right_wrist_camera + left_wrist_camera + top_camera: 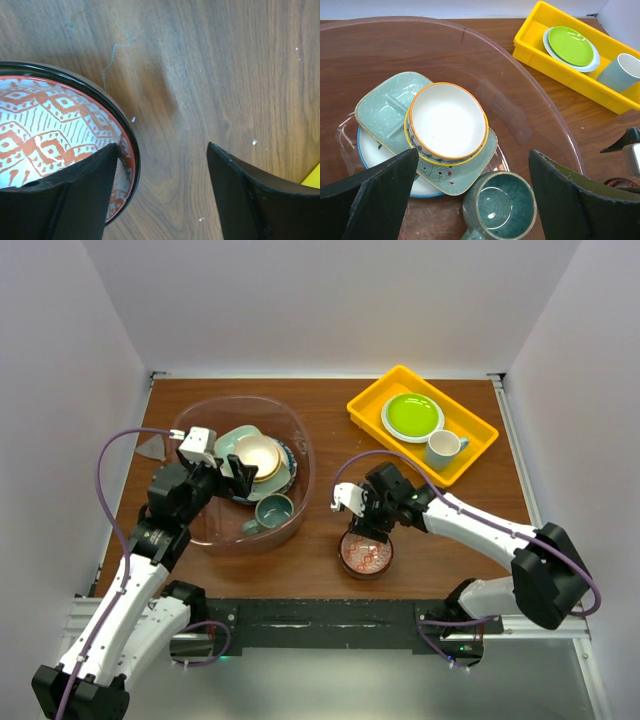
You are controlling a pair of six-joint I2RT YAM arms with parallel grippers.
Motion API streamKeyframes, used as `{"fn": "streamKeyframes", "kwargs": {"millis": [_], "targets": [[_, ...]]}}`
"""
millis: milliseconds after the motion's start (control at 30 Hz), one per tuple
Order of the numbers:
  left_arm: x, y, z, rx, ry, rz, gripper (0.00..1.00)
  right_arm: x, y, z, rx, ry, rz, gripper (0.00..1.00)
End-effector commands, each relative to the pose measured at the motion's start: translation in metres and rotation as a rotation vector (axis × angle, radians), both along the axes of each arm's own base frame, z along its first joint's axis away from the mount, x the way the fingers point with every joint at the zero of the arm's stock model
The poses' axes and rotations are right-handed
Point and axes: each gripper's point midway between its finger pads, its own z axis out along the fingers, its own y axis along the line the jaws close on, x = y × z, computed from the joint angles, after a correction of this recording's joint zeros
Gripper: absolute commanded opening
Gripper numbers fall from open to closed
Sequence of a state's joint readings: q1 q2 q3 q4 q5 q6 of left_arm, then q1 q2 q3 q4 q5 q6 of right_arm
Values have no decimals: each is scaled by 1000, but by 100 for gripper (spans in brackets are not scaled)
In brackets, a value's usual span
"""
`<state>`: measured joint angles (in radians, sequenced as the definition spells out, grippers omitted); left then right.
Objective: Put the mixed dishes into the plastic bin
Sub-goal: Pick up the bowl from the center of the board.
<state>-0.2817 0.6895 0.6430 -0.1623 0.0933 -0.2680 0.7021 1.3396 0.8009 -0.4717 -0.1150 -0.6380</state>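
The plastic bin [205,530] stands at the left and holds a blue-rimmed plate [375,155], a pale mint squarish dish [385,107], a yellow-rimmed white bowl [447,122] stacked on it, and a teal mug [500,205]. My left gripper [472,167] hovers open above the mug and the stack, holding nothing. A red-and-white patterned bowl [366,553] with a dark rim sits on the table right of the bin. My right gripper [161,150] is open astride its rim [131,145]: the left finger is inside the bowl, the right finger is over bare wood.
A yellow tray [470,455] at the back right holds a lime-green plate [412,415] and a small white cup [442,448]. Bare wooden table [210,75] lies between the bin and the tray. White walls enclose the table.
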Motion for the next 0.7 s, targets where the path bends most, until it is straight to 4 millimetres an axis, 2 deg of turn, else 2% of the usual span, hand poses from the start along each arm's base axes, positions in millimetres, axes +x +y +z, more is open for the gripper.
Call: {"fn": "streamKeyframes", "kwargs": {"millis": [0, 133, 333, 433, 467, 567, 600, 667], "targets": [[3, -1, 14, 2, -65, -14, 96, 19, -3, 21, 19, -97, -42, 67], [3, -2, 13, 2, -62, -17, 96, 24, -8, 36, 65, -118, -69, 58], [3, -3, 11, 4, -57, -22, 96, 27, -13, 52, 131, -131, -98, 50], [3, -3, 11, 3, -58, -23, 96, 28, -15, 57, 152, -130, -105, 40], [3, -3, 11, 2, -57, -24, 96, 28, -14, 59, 165, -124, -103, 32], [2, -5, 11, -1, -58, -38, 97, 25, -14, 64, 200, -109, -101, 18], [2, -6, 12, -2, -63, -43, 97, 24, -14, 65, 208, -103, -99, 9], [1, -11, 11, -6, -61, -70, 97, 22, -13, 71, 242, -92, -94, 3]]}}
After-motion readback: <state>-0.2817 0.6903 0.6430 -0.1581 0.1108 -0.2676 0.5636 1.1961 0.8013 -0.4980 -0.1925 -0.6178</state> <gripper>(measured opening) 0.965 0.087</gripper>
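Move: The red-patterned bowl, nested in a darker one, has its far rim between the right hand's half-closing fingers, its middle about 5 cm back and 2 cm left of that hand, roughly level. From the same hand, the clear plastic bin's middle is some 26 cm left and 15 cm ahead, the teal mug in it 20 cm left, 5 ahead; the pale mug in the yellow tray 22 cm ahead, 16 right. From the left hand, the bowl is about 22 cm right, 9 back, 18 below. The bowl's far rim gets pinched between the right hand's fingertips, one inside and one outside, as they go on closing from about three-quarters open to nearly shut. Meanwhile the hand rises about 4 cm, easing some 2.5 cm right and a little forward, with a slight clockwise turn and its left side tipping up; the rise comes mostly before the fingers finish closing. ##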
